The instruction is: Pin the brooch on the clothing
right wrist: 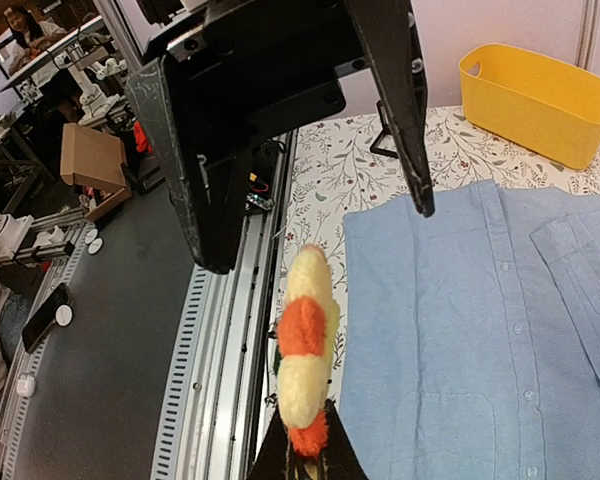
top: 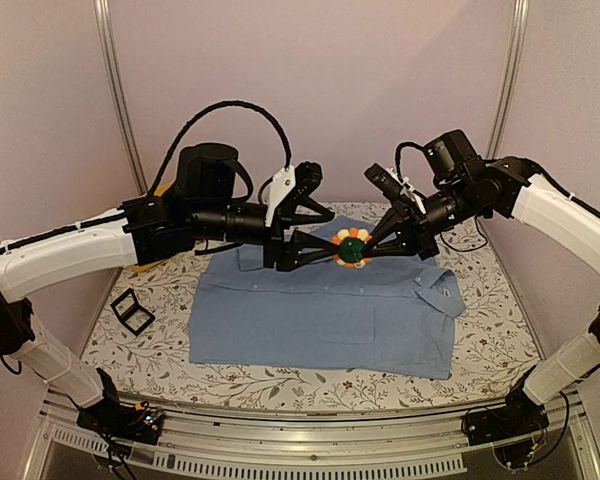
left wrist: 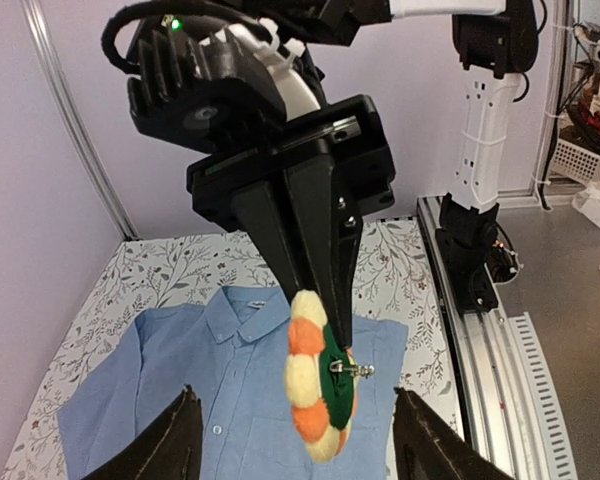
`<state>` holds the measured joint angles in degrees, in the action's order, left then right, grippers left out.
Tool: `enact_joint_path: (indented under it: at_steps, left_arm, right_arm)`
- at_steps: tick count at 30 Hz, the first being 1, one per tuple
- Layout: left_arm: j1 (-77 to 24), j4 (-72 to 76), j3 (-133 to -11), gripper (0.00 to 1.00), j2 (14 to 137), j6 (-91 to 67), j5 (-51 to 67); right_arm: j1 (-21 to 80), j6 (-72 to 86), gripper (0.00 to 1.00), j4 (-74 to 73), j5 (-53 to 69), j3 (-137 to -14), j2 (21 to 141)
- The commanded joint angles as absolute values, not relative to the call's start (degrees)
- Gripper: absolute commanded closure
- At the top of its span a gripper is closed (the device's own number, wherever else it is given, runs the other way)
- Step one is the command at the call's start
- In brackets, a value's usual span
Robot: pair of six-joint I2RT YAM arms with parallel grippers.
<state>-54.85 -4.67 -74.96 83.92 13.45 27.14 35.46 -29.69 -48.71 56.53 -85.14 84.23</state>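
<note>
The brooch (top: 352,247) is a round fuzzy flower in orange and yellow with a green back. It hangs in the air above the collar end of the light blue shirt (top: 320,310), which lies flat on the table. My right gripper (top: 370,247) is shut on the brooch's edge, as the right wrist view shows (right wrist: 305,455). In the left wrist view the brooch (left wrist: 315,375) shows its green back and a metal pin (left wrist: 352,370). My left gripper (left wrist: 294,394) is open, its fingers wide apart on either side of the brooch without touching it.
A yellow plastic basin (right wrist: 535,100) stands on the table beyond the shirt's left side. A small black square box (top: 132,310) lies on the flowered tablecloth left of the shirt. Metal frame posts (top: 115,90) rise at the back corners.
</note>
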Motion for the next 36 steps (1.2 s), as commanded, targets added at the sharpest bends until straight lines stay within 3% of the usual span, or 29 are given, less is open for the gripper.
enact_joint_path:
  at_steps: [1,6,9,22,32,36]
  left_arm:
    - [-54.96,-12.44,-79.63,0.38,85.67,17.49,25.02]
    - [-54.93,-19.15,-84.57,0.63,89.16,18.33,25.65]
    - [-54.79,-19.55,-84.73,0.69,88.95,19.07,26.15]
    - [-53.73,-21.17,-85.01,0.61,88.86,17.92,30.13]
    - [-53.41,-21.47,-86.31,0.74,90.26,18.01,31.55]
    - [-53.36,-21.04,-86.14,0.74,90.48,18.01,32.45]
  right_arm:
    - [38.22,-31.69,1.0,-52.58,48.42,-87.34,84.13]
    - [39.75,-31.73,1.0,-51.83,48.83,-87.08,84.05]
    - [39.98,-31.89,1.0,-51.16,48.86,-86.62,83.62]
    - [39.99,-33.09,1.0,-49.05,47.75,-85.62,82.16]
    - [39.99,-33.43,1.0,-48.0,48.35,-85.05,81.49]
    - [39.95,-33.39,1.0,-46.99,48.36,-84.48,81.15]
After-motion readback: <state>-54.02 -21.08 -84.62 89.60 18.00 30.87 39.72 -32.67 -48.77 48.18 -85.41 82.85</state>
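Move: My right hand holds the brooch, whose middle is about 2 cm left of its hand point and 1 cm below. From my open left hand the brooch is some 4 cm to the right, 1 cm back and 2 cm lower. The right fingertips are about 6 cm right of my left hand, 1 cm back and 3 cm below. The clothing lies roughly 30 cm under my left hand, its middle perhaps 4 cm farther out. I sink my left hand about 2.5 cm, tipping its fingers down some 10 degrees, and narrow them from well open to about a quarter open so they come in around the brooch's near rim, without shutting. My right hand keeps its pinch and eases left, back and down by about 1 cm each, then rises again by nearly as much. ##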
